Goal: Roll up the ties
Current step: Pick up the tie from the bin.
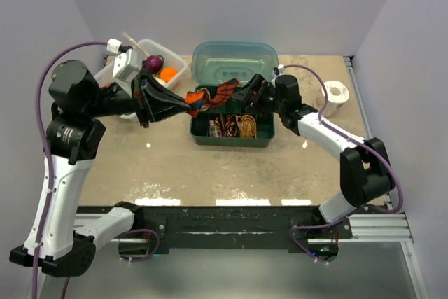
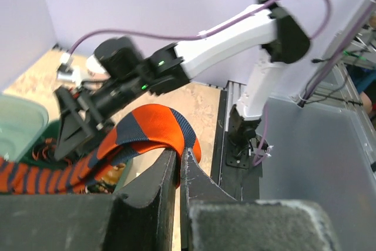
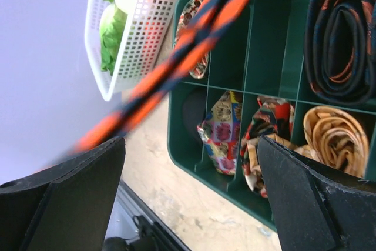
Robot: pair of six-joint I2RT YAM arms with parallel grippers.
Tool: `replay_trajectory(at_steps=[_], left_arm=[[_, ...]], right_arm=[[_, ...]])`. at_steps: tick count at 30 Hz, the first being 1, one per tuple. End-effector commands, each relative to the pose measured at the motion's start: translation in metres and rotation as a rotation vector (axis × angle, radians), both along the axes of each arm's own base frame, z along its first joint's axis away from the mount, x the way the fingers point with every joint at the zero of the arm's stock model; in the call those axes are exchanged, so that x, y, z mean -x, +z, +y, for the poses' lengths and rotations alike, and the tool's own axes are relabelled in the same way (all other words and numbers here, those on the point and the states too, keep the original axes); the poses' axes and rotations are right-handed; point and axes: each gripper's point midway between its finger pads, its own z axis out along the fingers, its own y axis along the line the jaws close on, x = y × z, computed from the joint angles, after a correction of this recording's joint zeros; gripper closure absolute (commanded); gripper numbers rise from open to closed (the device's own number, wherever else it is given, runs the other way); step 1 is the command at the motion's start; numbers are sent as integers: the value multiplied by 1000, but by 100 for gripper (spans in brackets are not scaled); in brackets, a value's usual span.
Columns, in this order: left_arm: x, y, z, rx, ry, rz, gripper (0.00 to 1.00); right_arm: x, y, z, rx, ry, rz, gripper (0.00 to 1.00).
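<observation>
An orange-red tie with navy stripes (image 1: 222,92) hangs stretched in the air over the green divided box (image 1: 199,134). My left gripper (image 1: 190,103) is shut on one end of it; in the left wrist view the fabric (image 2: 154,129) loops over the pinched jaws of that gripper (image 2: 178,156). My right gripper (image 1: 242,94) is wide open at the tie's other end, above the box. In the right wrist view the tie (image 3: 176,56) runs diagonally past the open gripper (image 3: 191,142), which holds nothing. Coiled patterned ties (image 3: 221,132) and a dark coil (image 3: 341,39) fill compartments below.
The box's pale green lid (image 1: 235,61) stands open behind it. A white basket (image 1: 151,54) with play food sits at the back left. A white tape roll (image 1: 337,93) lies at the right. Purple cables loop from both arms.
</observation>
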Motion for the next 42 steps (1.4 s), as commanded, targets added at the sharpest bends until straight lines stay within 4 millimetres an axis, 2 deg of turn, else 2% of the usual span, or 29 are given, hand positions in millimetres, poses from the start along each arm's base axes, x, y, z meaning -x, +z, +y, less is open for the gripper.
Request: replay_trajectory(at_steps=[1,5,8,9,12,14,15,17,19,21,27,31,33,34,36,38,42], left_arm=[[40,27,2,33,-124,-112,100],[42,24,2,34,-129,-104,100],[45,21,2,38,-147,-95,100],[46,20,2,41,-149,-97,100],[50,21,2,54,-156,-98,100],[48,19,2,55,-148,-97,100],[50,19,3,55,-153,-101,100],[50,17,2,55,-159,-92,100],[51,17,2,54,-165,-90,100],[55,18,3,54,-179,-96,100],[66,19,3,71,-228,-104,100],[77,25,5,87,-269,-129,100],[82,25,6,85,-287,-130,100],[85,26,6,87,-292,-132,100],[88,27,7,86,-298,-132,100],[88,28,7,87,-300,-140,100],[88,30,7,90,-300,-143,100]], right_arm=[[-12,21,12,-143,-13,-18,1],[-25,6,15,-155,-39,15,1],[-37,-8,25,-141,-21,47,1],[-43,-21,32,-124,-6,85,1],[-51,-36,49,-114,29,106,1],[-55,-44,57,-119,37,117,2],[-59,-40,61,-135,43,97,3],[-63,-54,63,-130,35,129,5],[-70,-60,67,-131,40,127,14],[-76,-56,72,-152,47,111,30],[-89,-58,78,-167,43,97,33],[-93,-57,80,-181,44,70,41],[-95,-56,82,-192,52,57,52],[-95,-56,83,-197,52,58,63],[-96,-52,83,-203,54,45,70],[-96,-48,82,-203,58,33,80],[-99,-24,75,-199,56,-29,90]])
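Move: The part of the striped tie to be pinched hangs over the back of the green bin, about 8 cm ahead of the open right hand, 7 to its left and 7 lower. The bin's middle is some 2 cm ahead, 2 left and 16 down; the clear tub lies about 17 cm beyond the bin's middle, at similar height. From the left hand, already holding one end high up, that part lies about 30 cm forward, 6 right and 35 below. The striped tie's hanging part gets pinched by the right hand, which reaches wide open about 9 cm forward, 7 left and 8 down over the bin, tipping down some 10 degrees, then closes its fingers on it. The left hand keeps its hold on the raised end and draws back about 8 cm, rising slightly and turning clockwise. ##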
